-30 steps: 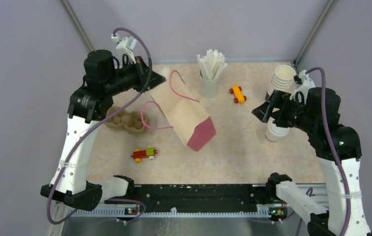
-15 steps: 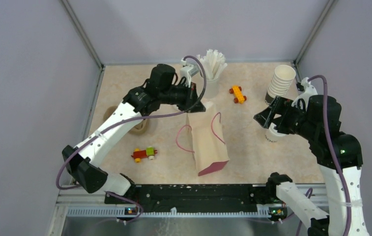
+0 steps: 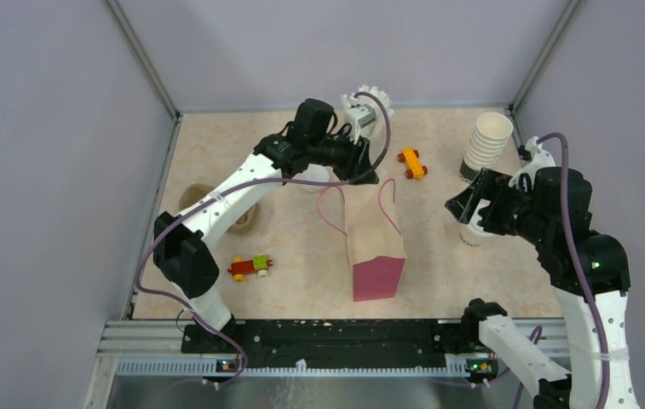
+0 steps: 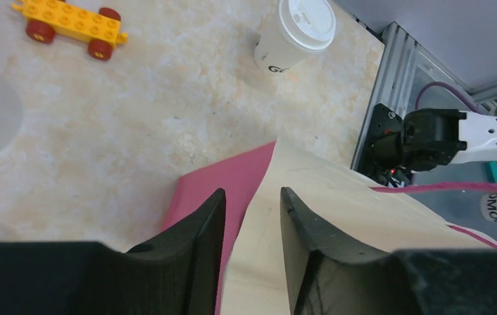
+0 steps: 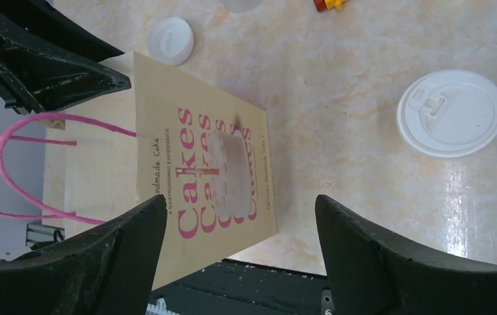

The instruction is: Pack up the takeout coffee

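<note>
The takeout coffee (image 3: 475, 232), a white paper cup with a white lid (image 5: 450, 113), stands on the table at the right and also shows in the left wrist view (image 4: 295, 33). My right gripper (image 3: 463, 204) hovers well above it, its jaws wide open and empty (image 5: 240, 203). A tan paper bag (image 3: 374, 247) with pink handles and pink "Cakes" print (image 5: 199, 151) sits mid-table, its magenta side toward the near edge. At its far top edge, my left gripper (image 3: 361, 175) has its jaws slightly apart, with the bag's paper edge (image 4: 337, 216) between them (image 4: 252, 191).
A stack of white cups (image 3: 489, 136) stands back right. A holder of white sticks (image 3: 368, 102) is behind the left arm. An orange toy car (image 3: 412, 162) lies near it. A red-green toy (image 3: 250, 267) and a brown cardboard tray (image 3: 242, 217) lie left. A loose white lid (image 5: 171, 41) lies beyond the bag.
The left arm swung the bag from the back left to the middle of the table and set it down, and its jaws have parted. The right arm has barely moved.
</note>
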You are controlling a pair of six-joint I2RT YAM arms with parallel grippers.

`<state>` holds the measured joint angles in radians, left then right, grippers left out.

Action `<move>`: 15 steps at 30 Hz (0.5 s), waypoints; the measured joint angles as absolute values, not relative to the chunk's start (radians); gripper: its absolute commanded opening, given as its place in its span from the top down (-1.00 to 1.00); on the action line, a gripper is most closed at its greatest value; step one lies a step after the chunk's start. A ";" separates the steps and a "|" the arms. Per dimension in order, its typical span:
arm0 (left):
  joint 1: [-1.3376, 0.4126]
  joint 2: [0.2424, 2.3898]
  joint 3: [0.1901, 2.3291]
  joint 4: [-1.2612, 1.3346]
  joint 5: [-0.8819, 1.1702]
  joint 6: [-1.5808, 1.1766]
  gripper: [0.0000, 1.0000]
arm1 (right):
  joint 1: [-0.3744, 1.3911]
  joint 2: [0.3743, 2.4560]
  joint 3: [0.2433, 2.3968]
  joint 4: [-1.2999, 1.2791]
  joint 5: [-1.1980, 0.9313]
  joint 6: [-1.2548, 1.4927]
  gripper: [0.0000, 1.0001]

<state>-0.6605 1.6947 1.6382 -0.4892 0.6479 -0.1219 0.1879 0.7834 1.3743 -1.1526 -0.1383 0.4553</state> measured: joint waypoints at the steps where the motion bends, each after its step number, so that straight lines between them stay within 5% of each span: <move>1: -0.661 1.703 1.649 -0.488 0.647 -0.115 -0.01 | 0.188 0.786 1.374 -1.152 -0.135 0.455 -0.64; 5: -0.660 1.726 1.723 -0.496 0.623 -0.097 -0.41 | 0.188 0.802 1.375 -1.152 -0.127 0.455 -0.64; 8: -0.659 1.733 1.822 -0.500 0.556 -0.106 -0.93 | 0.188 0.819 1.375 -1.150 -0.125 0.455 -0.64; 15: -0.643 1.699 1.913 -0.507 0.388 -0.173 -0.97 | 0.188 0.840 1.375 -1.147 -0.130 0.445 -0.79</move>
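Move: The takeout bag stands upright just back of the left hand, whose fingertips are at its far top edge; the bag's middle is about 9 cm back, 2 cm to the right and 14 cm below. Beyond lie the straw pot, some 22 cm ahead and 2 cm right, the white lid, 18 cm ahead and 13 cm left, and the yellow toy car, 21 cm ahead and 15 cm right, all 20 cm or more below. From the right hand the bag lies roughly 12 cm left, 3 cm ahead and 19 cm below. Up and forward, slowly at first and then briskly, the left hand backs off the far top edge of the bag, rising about 10 cm and going out some 5 cm over the table on the straw pot's side. Its part-open fingers spread wide and clear the paper, while the wrist turns about 15 degrees counter-clockwise, bringing the right-pointing fingers a little more forward. ##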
